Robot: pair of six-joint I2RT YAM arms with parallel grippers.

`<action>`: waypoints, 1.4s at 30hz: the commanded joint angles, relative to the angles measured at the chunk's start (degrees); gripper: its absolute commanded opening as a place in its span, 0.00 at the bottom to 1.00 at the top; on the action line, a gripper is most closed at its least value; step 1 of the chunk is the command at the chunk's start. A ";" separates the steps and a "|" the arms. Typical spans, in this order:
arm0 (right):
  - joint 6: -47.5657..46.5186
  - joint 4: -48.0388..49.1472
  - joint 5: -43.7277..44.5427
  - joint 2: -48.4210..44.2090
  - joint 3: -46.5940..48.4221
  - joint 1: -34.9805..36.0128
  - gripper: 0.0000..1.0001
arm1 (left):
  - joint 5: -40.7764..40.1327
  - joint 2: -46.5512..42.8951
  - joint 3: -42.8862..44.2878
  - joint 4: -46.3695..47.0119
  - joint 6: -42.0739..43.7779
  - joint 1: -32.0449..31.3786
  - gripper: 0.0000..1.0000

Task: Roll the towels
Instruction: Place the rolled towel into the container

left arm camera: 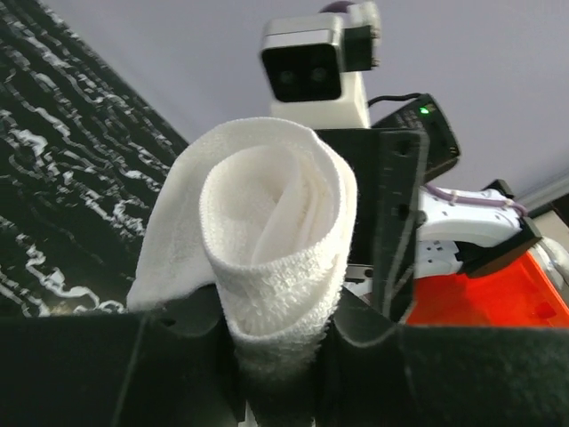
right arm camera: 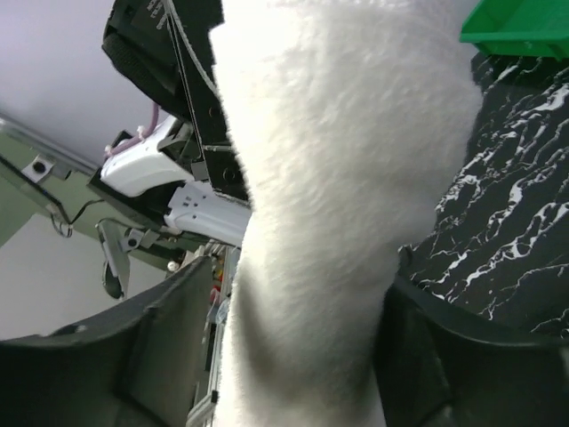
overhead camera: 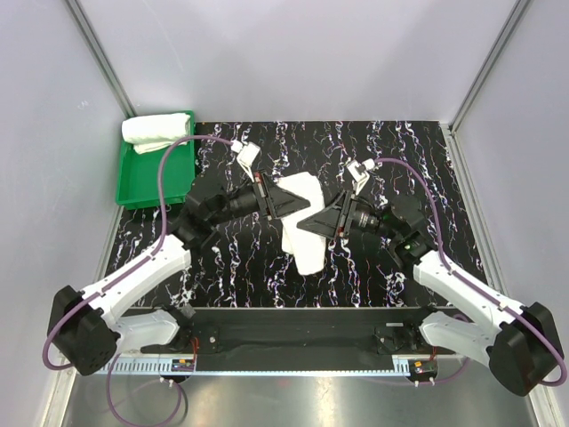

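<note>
One white towel (overhead camera: 307, 253) is partly rolled at the middle of the marbled table, its lower end hanging toward the near edge. My left gripper (overhead camera: 296, 203) comes in from the left and is shut on the rolled end of that towel (left arm camera: 271, 231), whose spiral faces the left wrist camera. My right gripper (overhead camera: 308, 227) meets it from the right, and the towel (right arm camera: 338, 178) runs between its fingers. Those jaws stand open, with a gap at one finger (right arm camera: 160, 347). A second towel (overhead camera: 153, 131) lies rolled at the far end of the green tray (overhead camera: 151, 182).
The green tray stands at the back left corner of the table, and its corner (right arm camera: 524, 27) shows in the right wrist view. Grey walls close in the left, back and right sides. The arms' base rail (overhead camera: 293, 334) runs along the near edge.
</note>
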 commanded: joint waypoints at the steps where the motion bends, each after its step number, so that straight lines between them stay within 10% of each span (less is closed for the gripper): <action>1: -5.43 -7.94 3.65 -4.09 3.08 0.74 0.76 | -5.64 -3.00 3.68 -5.36 3.13 2.40 0.00; 10: -15.81 -34.35 20.63 -11.49 6.43 0.74 0.93 | -9.08 -4.93 4.48 -15.12 4.01 18.72 0.00; 25: -12.92 -28.66 18.00 -8.51 -0.86 0.82 0.93 | -14.18 4.89 8.08 -13.65 1.31 52.56 0.00; 42: -13.00 -17.68 10.62 9.49 -0.96 0.74 0.92 | -32.10 26.86 15.28 1.84 -1.43 60.06 0.00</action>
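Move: The rolled towel hangs upright in the air, gripped by the left fingers and still between the right ones, its middle some 3 cm behind the left hand and a couple of cm below it. The green container's middle is about 30 cm ahead of the left hand, 42 cm to its left and 31 cm below; the first towel lies in the container's far end, about 9 cm beyond that middle. From the right hand the container lies about 33 cm ahead, 42 cm left and 30 cm down. The rolled towel stays pinched in the left fingers and is swept left and forward, about 45 cm by 27 cm, to above the container, the wrist swinging some 85 degrees counter-clockwise; over the last stretch the hand sinks most of its 12 cm and tips downward. The right fingers finish opening and release the towel, back off a few centimetres to the right, then sink about 13 cm, tipping down. ##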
